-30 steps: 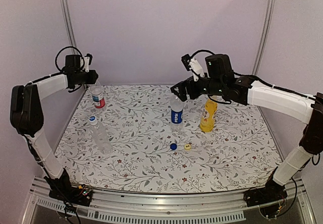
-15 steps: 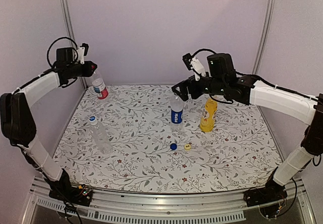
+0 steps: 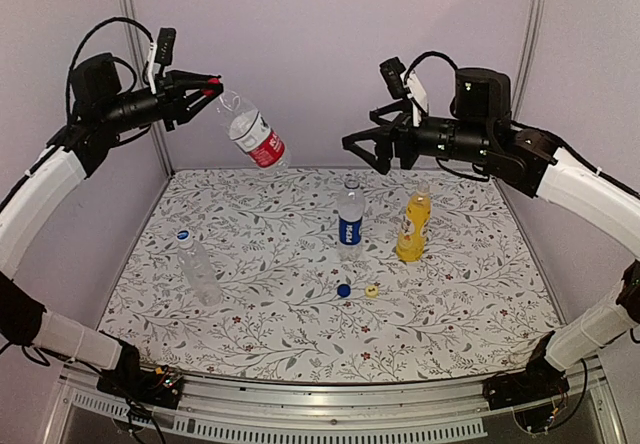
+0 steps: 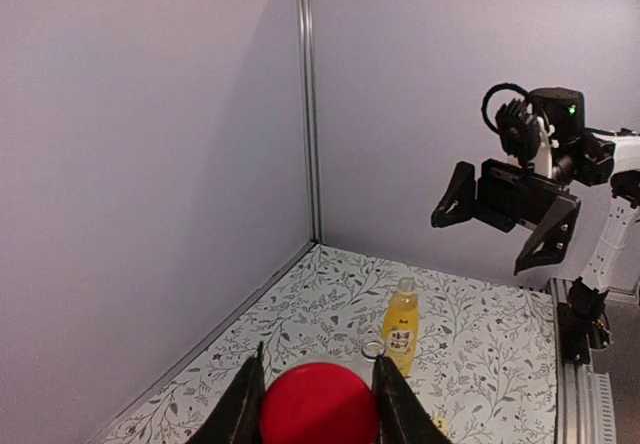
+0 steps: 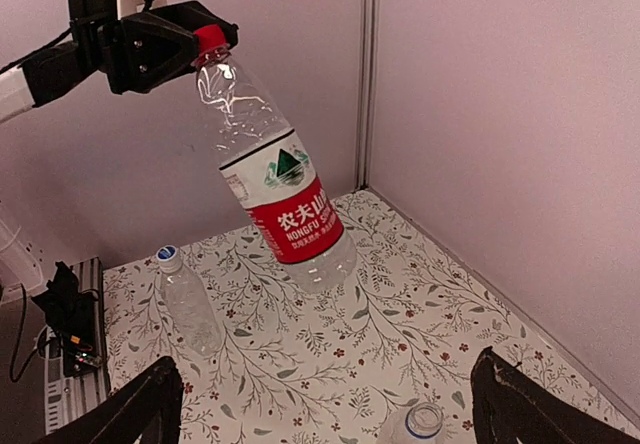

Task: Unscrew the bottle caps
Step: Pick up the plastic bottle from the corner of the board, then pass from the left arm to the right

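Note:
My left gripper [image 3: 207, 88] is shut on the red cap [image 4: 320, 404] of the red-white label bottle [image 3: 255, 136], which hangs tilted high above the table's back left. It spans the upper left to middle of the right wrist view [image 5: 290, 204], with the left gripper [image 5: 190, 39] at its top. My right gripper [image 3: 374, 150] is open in the air, facing that bottle from a distance, with nothing between its fingers [image 5: 130, 409]. The blue-label bottle [image 3: 350, 216] and the yellow bottle [image 3: 412, 226] stand at mid-table with open necks. A plain clear bottle [image 3: 198, 264] with a blue cap stands at the left.
A loose blue cap [image 3: 343, 290] and a loose yellow cap [image 3: 371, 290] lie in front of the two middle bottles. Walls and metal posts [image 3: 138, 54] close the table at the back and sides. The floral table cover [image 3: 300, 334] spans the front.
The left arm has lifted the red-white label bottle off the back-left table, up and toward the middle, tilting it. The right arm has risen and turned toward it, still open.

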Available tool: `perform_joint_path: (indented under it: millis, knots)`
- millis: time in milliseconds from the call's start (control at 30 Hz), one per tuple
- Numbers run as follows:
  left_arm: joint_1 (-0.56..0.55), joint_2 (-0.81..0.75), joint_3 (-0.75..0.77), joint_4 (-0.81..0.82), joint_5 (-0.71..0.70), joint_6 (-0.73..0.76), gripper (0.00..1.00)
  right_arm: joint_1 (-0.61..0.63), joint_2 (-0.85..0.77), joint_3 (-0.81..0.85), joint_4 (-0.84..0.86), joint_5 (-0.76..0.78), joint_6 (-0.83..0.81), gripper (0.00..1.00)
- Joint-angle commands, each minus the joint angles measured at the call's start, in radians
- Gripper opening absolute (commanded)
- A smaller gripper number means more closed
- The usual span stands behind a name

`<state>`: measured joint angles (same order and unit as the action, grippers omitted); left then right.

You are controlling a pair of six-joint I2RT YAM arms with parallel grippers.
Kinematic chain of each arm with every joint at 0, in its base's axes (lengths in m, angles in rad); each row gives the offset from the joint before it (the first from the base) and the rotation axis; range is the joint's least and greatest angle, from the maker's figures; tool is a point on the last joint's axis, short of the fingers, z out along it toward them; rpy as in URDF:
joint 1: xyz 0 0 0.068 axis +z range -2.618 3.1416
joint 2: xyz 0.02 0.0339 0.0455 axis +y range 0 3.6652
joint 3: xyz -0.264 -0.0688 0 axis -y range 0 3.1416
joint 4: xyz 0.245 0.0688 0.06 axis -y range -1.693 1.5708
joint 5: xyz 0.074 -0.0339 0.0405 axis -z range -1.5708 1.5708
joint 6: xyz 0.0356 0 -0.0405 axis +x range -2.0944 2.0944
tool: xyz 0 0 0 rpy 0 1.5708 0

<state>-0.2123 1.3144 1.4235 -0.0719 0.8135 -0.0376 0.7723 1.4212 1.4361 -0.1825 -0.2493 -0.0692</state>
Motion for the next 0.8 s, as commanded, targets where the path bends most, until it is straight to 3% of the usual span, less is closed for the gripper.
perform_joint_path:
  millis: [0, 367, 767]
  knots:
    - [-0.073, -0.030, -0.032, 0.095, 0.172, -0.047, 0.12, 0.037, 0.000, 0.098, -0.069, -0.163, -0.052, 0.99]
    - [-0.281, -0.016, -0.044, 0.147, 0.121, -0.099, 0.11, 0.105, 0.111, 0.222, -0.194, -0.225, -0.155, 0.99]
    - [-0.364, -0.001, -0.091, 0.210, 0.094, -0.121, 0.10, 0.105, 0.176, 0.279, -0.314, -0.237, -0.242, 0.99]
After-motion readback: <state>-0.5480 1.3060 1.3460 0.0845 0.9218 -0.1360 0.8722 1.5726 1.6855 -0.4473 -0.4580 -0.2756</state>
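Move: The left hand holds the red-capped plastic bottle by its cap; its middle hangs about 8 cm below that hand, 6 cm right and 3 cm ahead. The open right gripper waits some 27 cm to the left hand's right, 5 cm back and 6 cm lower. From the right hand, that bottle's middle is about 20 cm left, 8 cm ahead, 2 cm below. The Pepsi bottle stands 9 cm ahead of the right hand, 1 cm left and 28 cm below; the yellow bottle 9 cm ahead, 13 cm right, 30 cm below. Still pinching the red cap, the left hand carries the leaning bottle right and back, about 10 cm each way, turning some 25 degrees clockwise, up a touch and then level again. To meet it the wide-open right gripper goes left and back about 6 cm each, first rising 4 cm and then sinking 5, swinging 20 degrees counter-clockwise so its fingers come around the label; whether they touch can't be seen. ##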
